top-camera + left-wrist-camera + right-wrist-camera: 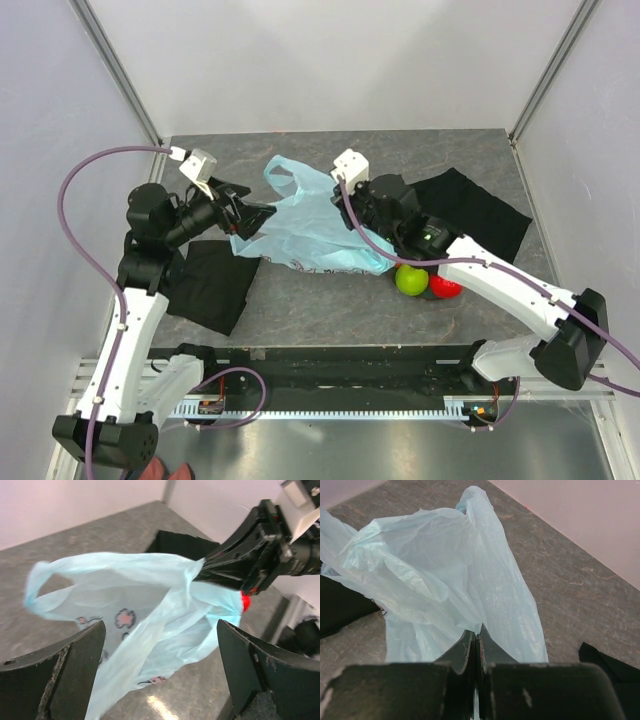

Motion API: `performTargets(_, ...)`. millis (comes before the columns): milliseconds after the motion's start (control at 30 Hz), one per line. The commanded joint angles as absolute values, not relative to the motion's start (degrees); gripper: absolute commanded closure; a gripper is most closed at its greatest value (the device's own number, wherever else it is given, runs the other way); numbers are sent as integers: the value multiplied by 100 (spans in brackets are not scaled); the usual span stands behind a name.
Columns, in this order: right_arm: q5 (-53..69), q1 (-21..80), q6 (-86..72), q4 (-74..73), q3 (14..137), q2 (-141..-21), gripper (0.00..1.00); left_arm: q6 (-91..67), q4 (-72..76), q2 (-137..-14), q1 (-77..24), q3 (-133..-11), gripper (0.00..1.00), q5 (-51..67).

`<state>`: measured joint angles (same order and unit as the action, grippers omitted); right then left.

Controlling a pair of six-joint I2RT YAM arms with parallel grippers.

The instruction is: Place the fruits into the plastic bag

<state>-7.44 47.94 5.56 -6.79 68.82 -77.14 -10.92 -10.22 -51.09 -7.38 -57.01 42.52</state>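
The light-blue plastic bag hangs from my right gripper above the table; it fills the left wrist view and the right wrist view. My right gripper is shut on a pinch of the bag's film and shows in the left wrist view. My left gripper is open at the bag's left edge, its fingers wide apart with the bag in front of them. A green apple and a red apple lie under my right arm. The other fruits are hidden or out of view.
A black cloth lies under my left arm and another lies at the back right, also showing in the right wrist view. Grey walls close in the table on three sides.
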Motion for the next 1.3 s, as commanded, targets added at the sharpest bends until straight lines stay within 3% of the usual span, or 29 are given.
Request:
performTargets(0, -308, 4422, 632, -430, 6926, -7339, 100, -703, -1248, -4694, -738, -5915, 1, 2586)
performTargets(100, 17, 4115, 922, -501, 6952, -7181, 100, -572, -1450, -4571, -729, -6029, 1, 1865)
performTargets(333, 1027, 3753, 1554, -1009, 7014, -6804, 100, -457, -1626, -4807, -563, -6275, 1, 1494)
performTargets(533, 1994, 3621, 1872, -1616, 7198, -6530, 100, -413, -1609, -4869, -255, -6539, 1, 1889)
performTargets(767, 3435, 3104, 2056, -2319, 7742, -6828, 100, -422, -1415, -4843, -44, -6399, 1, 3137)
performTargets(1000, 4078, 2769, 2303, -3058, 8332, -7566, 100, -466, -1397, -4484, -26, -6240, 1, 3314)
performTargets(1267, 4333, 2461, 2329, -3067, 8358, -7576, 100, -237, -1547, -4421, -9, -6232, 1, 2935)
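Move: The right hand already holds the bag; the bowl of fruits lies about 20 cm to its right, 4 cm back and some 22 cm below. In it the front green apple is 15 cm right and 9 cm back, the red apple 23 cm right and 9 cm back; the right black cloth is 27 cm right, 7 cm ahead. From the empty left hand the bag's middle is about 12 cm right, 1 cm back and 14 cm down; the left black cloth is 11 cm left, 8 cm back, 28 cm down. Still pinching the bag's rim, the right hand carries it about 5 cm to the right towards the fruits, rising and then sinking partway, first edging forward and then drawing back, turning some 25 degrees counter-clockwise. The left hand, fingers staying wide open, swings left away from the bag and slightly forward, turning counter-clockwise too, then draws back and rises about 5 cm in all. ##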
